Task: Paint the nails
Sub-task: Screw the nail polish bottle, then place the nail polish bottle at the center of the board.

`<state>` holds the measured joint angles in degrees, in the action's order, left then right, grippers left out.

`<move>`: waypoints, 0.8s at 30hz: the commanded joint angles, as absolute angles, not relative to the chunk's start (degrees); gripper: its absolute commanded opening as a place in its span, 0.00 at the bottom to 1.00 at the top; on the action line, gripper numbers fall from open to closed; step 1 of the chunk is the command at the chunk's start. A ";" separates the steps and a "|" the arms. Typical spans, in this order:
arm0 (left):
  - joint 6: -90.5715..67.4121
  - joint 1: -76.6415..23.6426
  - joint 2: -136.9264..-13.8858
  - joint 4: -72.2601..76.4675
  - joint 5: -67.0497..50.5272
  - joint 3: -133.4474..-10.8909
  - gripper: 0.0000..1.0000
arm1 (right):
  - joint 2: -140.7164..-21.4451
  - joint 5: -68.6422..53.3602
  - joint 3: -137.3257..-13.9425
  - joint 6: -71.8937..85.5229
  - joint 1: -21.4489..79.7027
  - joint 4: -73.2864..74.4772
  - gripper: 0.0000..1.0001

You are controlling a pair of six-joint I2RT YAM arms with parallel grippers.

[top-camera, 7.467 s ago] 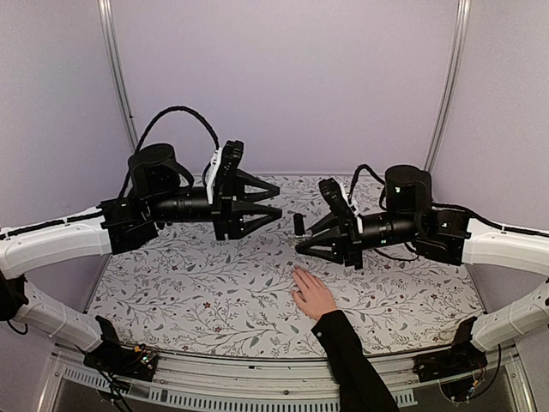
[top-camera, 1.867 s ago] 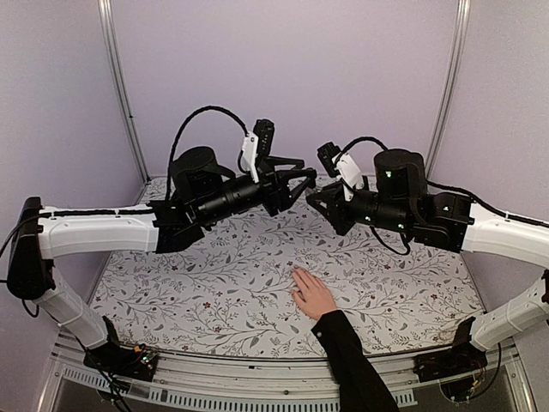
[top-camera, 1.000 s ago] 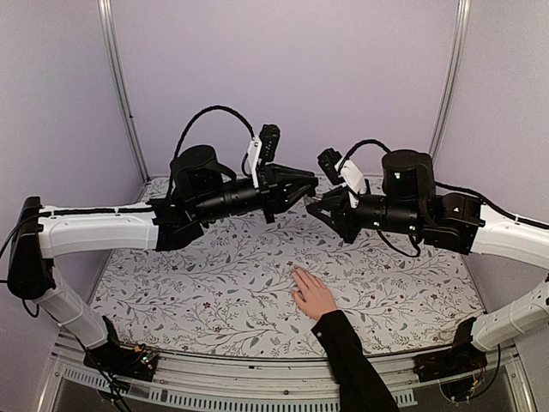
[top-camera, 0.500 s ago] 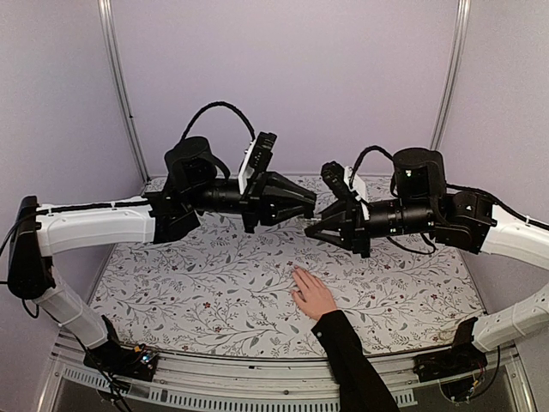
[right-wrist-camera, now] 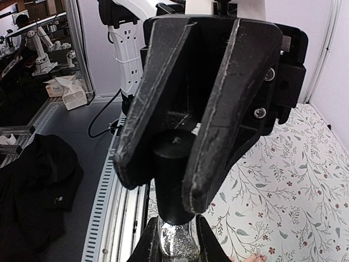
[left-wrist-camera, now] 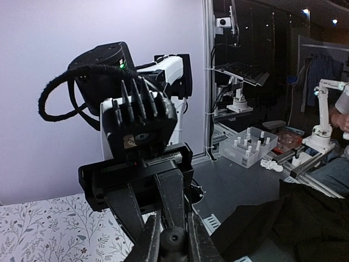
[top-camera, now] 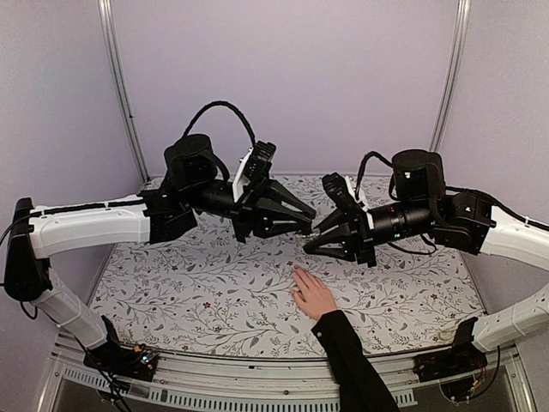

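Note:
A small glitter-filled polish bottle (right-wrist-camera: 179,244) with a black cap (right-wrist-camera: 174,164) hangs in mid-air between my two grippers. My right gripper (top-camera: 309,246) is shut on the bottle's glass body. Facing it tip to tip, my left gripper (top-camera: 304,228) is opening around the cap (left-wrist-camera: 173,240). A light-skinned hand (top-camera: 314,297) in a black sleeve (top-camera: 347,360) lies flat on the table just below and in front of the bottle. Its nails are too small to make out. One fingertip (right-wrist-camera: 256,256) shows at the bottom of the right wrist view.
A floral tablecloth (top-camera: 197,283) covers the table. Purple walls with two metal posts (top-camera: 116,77) close the back and sides. A metal rail (top-camera: 240,373) runs along the near edge, with the sleeved forearm crossing it.
Both grippers, meeting at the bottle, have risen a little, and the left wrist has rolled. The hand has stayed still.

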<state>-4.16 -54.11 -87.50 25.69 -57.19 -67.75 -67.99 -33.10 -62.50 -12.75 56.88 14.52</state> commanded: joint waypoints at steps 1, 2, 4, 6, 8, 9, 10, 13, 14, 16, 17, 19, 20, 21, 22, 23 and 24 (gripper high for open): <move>-2.29 -53.76 -85.09 16.34 -52.74 -65.77 0.26 | -66.64 -35.94 -62.49 -14.96 57.43 5.66 0.00; -1.76 -53.72 -84.27 15.35 -51.34 -65.64 0.33 | -66.77 -35.01 -62.23 -14.87 57.40 5.83 0.00; -0.77 -53.63 -82.56 13.66 -47.98 -65.14 0.38 | -67.05 -33.19 -61.85 -14.71 57.39 6.09 0.00; -0.29 -53.53 -80.80 12.92 -44.73 -64.37 0.42 | -67.44 -32.14 -61.39 -14.60 57.39 6.22 0.00; -0.09 -53.53 -79.27 12.68 -41.74 -63.68 0.43 | -68.19 -31.56 -60.92 -14.46 57.39 6.33 0.00; -0.09 -53.55 -78.61 12.47 -40.46 -63.49 0.44 | -68.62 -31.32 -60.72 -14.45 57.39 6.42 0.00; -0.09 -53.62 -77.90 12.09 -39.25 -63.38 0.45 | -69.20 -30.91 -60.61 -14.47 57.39 6.42 0.00; 1.59 -53.91 -76.57 11.96 -36.93 -62.96 0.48 | -70.45 -30.29 -60.46 -14.42 57.39 6.71 0.00; 1.89 -54.04 -76.36 11.83 -36.48 -62.93 0.49 | -71.12 -30.06 -60.39 -14.42 57.39 6.75 0.00; 2.64 -54.38 -76.04 11.44 -35.60 -63.12 0.50 | -71.94 -29.49 -60.46 -14.38 57.39 6.92 0.00; 2.97 -54.58 -76.14 10.98 -35.43 -63.50 0.50 | -72.42 -29.34 -60.42 -14.34 57.44 7.01 0.00; 3.69 -54.91 -76.62 9.72 -35.46 -64.27 0.50 | -72.82 -29.21 -60.46 -14.26 57.39 6.92 0.00; 4.08 -55.16 -76.97 9.03 -35.43 -64.70 0.50 | -72.98 -29.33 -60.45 -14.16 57.39 6.87 0.00; 4.60 -55.30 -77.33 8.19 -35.34 -65.19 0.48 | -73.00 -29.31 -60.42 -14.15 57.39 6.79 0.00; 4.99 -55.49 -77.68 7.50 -35.33 -65.49 0.47 | -72.97 -29.28 -60.45 -14.08 57.35 6.70 0.00; 5.24 -55.68 -77.94 6.87 -35.28 -65.74 0.47 | -73.02 -29.20 -60.44 -13.99 57.39 6.70 0.00; 5.51 -55.72 -78.18 6.31 -35.37 -65.93 0.46 | -72.99 -29.00 -60.47 -13.98 57.39 6.70 0.00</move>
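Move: The left fingers are shut on the black cap of the nail polish bottle, which sits right at the left hand's point. The bottle's glass body hangs some 3 cm below that point, about 1 cm back and 1 cm right, and is held in the right fingers, with the cap about 3 cm above the right hand, 1 cm ahead and 1 cm left. The person's fingers lie on the table, roughly 30 cm below the left hand, 5 cm ahead and 1 cm right. Open the left gripper to about half to let go of the black cap, and draw it forward and left off the cap, about 4 cm in all, turning it some 20 degrees counter-clockwise. Keep the right fingers shut on the glass; lift the bottle slightly, then lower it below where it began while bringing it about 2 cm forward and 2 cm left. ##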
